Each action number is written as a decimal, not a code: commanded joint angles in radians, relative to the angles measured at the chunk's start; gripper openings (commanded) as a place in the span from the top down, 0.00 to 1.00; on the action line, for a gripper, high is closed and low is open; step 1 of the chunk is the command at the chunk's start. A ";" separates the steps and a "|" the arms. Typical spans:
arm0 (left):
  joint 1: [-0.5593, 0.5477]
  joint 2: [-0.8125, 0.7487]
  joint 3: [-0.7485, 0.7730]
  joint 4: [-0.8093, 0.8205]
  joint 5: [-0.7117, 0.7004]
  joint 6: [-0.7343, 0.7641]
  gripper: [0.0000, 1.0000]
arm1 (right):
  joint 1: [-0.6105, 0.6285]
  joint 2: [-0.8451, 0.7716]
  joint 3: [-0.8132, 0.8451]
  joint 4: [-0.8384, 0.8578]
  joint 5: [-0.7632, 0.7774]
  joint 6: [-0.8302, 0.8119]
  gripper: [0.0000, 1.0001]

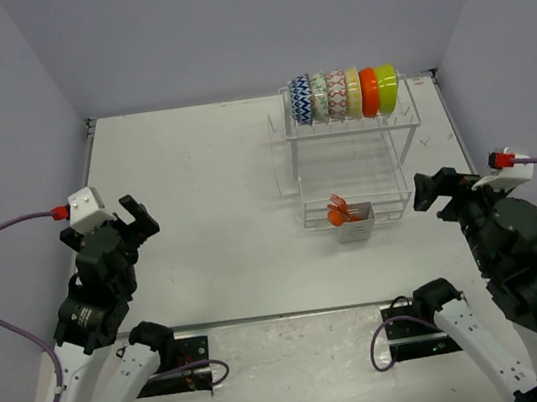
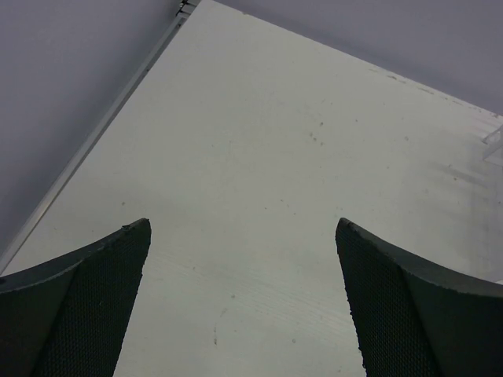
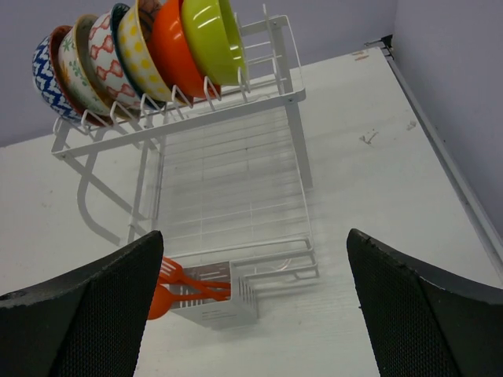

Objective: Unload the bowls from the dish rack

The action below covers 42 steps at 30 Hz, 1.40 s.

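Observation:
The white wire dish rack (image 1: 354, 163) stands at the back right of the table. Six bowls stand on edge in its top row: blue-white zigzag (image 1: 302, 100), green-white patterned (image 1: 319, 97), red-pink patterned (image 1: 337, 95), pale yellow (image 1: 354, 93), orange (image 1: 370, 92), lime-green (image 1: 387, 88). The right wrist view shows the rack (image 3: 236, 188) with the lime-green bowl (image 3: 212, 35) and the orange bowl (image 3: 169, 47) ahead. My right gripper (image 1: 427, 191) is open and empty, right of the rack's front. My left gripper (image 1: 133, 219) is open and empty over bare table at the left.
A small white cutlery caddy (image 1: 353, 226) with orange utensils (image 1: 339, 213) hangs at the rack's front; it also shows in the right wrist view (image 3: 216, 294). Purple cables run from both wrists. Grey walls close the table on three sides.

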 commanded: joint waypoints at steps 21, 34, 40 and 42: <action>0.007 0.024 -0.013 0.064 0.048 0.018 0.00 | -0.257 0.461 0.319 0.261 -0.536 0.057 0.01; 0.013 0.050 -0.020 0.084 0.118 0.034 0.00 | -0.648 0.840 0.416 0.399 -1.188 0.156 0.34; 0.013 0.057 -0.021 0.090 0.146 0.038 0.00 | -0.673 0.872 0.323 0.517 -1.218 0.185 0.36; 0.013 0.057 -0.023 0.092 0.155 0.040 0.00 | -0.677 0.890 0.304 0.563 -1.222 0.189 0.36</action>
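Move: The lime bowl, last at the right end of the row on the upper shelf, stands about 27 cm ahead of my right hand, 1 cm to its left and some 5 cm lower. The orange bowl is 4 cm to the left of the lime one, the yellow bowl 7 cm left of it. The cutlery basket sits about 10 cm ahead of my right hand, 8 cm left and 29 cm down. From my left hand the lime bowl lies roughly 20 cm ahead, 50 cm right, about level. I swing my right hand forward about 20 cm towards the lime bowl, bulging 5 cm left on the way and coming back, climbing 8 cm and then sinking 5 as I near the bowl. I turn the wrist some 25 degrees counter-clockwise, roll its left side up about 20, and narrow the wide-open fingers to around two thirds. My empty left hand drifts 3 cm, mostly right. ##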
